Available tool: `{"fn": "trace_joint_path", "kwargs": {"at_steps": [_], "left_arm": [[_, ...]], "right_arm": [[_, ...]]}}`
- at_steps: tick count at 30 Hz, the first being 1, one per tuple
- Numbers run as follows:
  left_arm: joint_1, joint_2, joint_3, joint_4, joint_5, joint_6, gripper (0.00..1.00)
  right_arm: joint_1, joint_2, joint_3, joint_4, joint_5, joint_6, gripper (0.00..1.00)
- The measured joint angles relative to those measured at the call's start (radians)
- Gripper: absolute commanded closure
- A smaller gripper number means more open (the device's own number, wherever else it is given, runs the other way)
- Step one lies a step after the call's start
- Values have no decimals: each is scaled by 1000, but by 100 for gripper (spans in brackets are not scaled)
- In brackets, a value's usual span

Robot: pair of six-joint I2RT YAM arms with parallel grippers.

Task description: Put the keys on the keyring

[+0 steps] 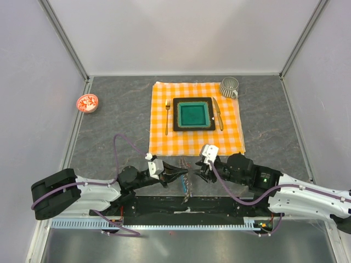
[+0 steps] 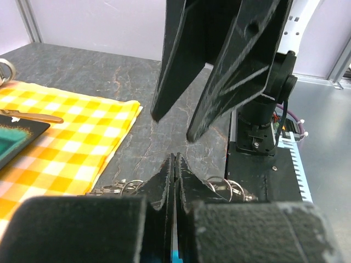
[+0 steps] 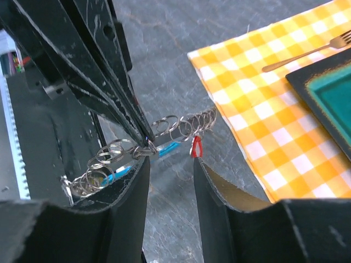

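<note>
The keyring [image 3: 164,131] is a string of thin silver loops with a cyan-blue clip [image 3: 167,149], held well above the grey tabletop near the front edge. My left gripper [image 2: 175,162] is shut on it, and loops [image 2: 233,187] stick out on both sides of the jaws. A small red-headed key [image 3: 196,147] hangs from the loops. My right gripper [image 3: 170,164] is open just in front of the keyring. Its right fingertip [image 3: 198,164] sits just under the red key and nothing is between the fingers. In the top view the keyring [image 1: 188,186] hangs between the two grippers.
An orange checked cloth [image 1: 164,137] lies beyond the grippers with a dark square plate [image 1: 176,115], a fork [image 1: 167,116] and a knife [image 1: 218,112]. A mug [image 1: 229,86] stands at its far right corner. A red-and-white dish [image 1: 87,102] sits far left.
</note>
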Motion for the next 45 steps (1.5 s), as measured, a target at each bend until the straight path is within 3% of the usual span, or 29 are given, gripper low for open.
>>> {"fn": "trace_joint_path", "kwargs": {"at_steps": [8,23,26,30,33,36,37,38,41,45], "left_arm": [[0,-21,0,0,21,0,98],[0,-39,0,0,64,-1,98],[0,-39,0,0,75,-1,98],[0,-40,0,1,76,-1,98],[1,-49,0,-3,74,-1,98],[1,-60,0,-6,74,-1,98],[0,-62,0,-6,76,0,98],[0,-63,-1,-6,78,0,96],[0,-63,-2,-7,77,3,73],[0,-138,-3,-6,63,10,64]], "right_arm": [[0,119,0,-7,-76,-79,54],[-16,107,0,44,-182,-115,58],[-16,107,0,55,-197,-116,66],[-17,107,0,60,-214,-119,85],[-17,107,0,60,-224,-117,86],[-18,101,0,62,-227,-115,100],[-18,99,0,62,-225,-114,100],[-20,98,0,61,-225,-116,100],[-21,99,3,51,-220,-114,100],[-22,121,49,-60,-192,-126,100]]}}
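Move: The keyring's middle ring is still nipped in the left fingertips, barely 1 cm to the right of the left hand point and about 1 cm below. From the open right hand, that ring lies some 3 cm left, 1 cm back and 2 cm lower. Its far bunch with the red key hangs about 4 cm ahead of the right hand, 5 left and 5 down; the blue strip about 6 back, 5 left and 7 down. The keyring's middle ring changes hands: the right hand dips about 3.5 cm, then comes partly back up while easing back and left some 2 cm each, turning about 10 degrees counter-clockwise, and shuts its open fingers on the ring. The left hand, drawing back and up about 1.5 cm meanwhile, then opens, lets go and lifts a further 2 cm, as the right sinks slightly, still gripping. ##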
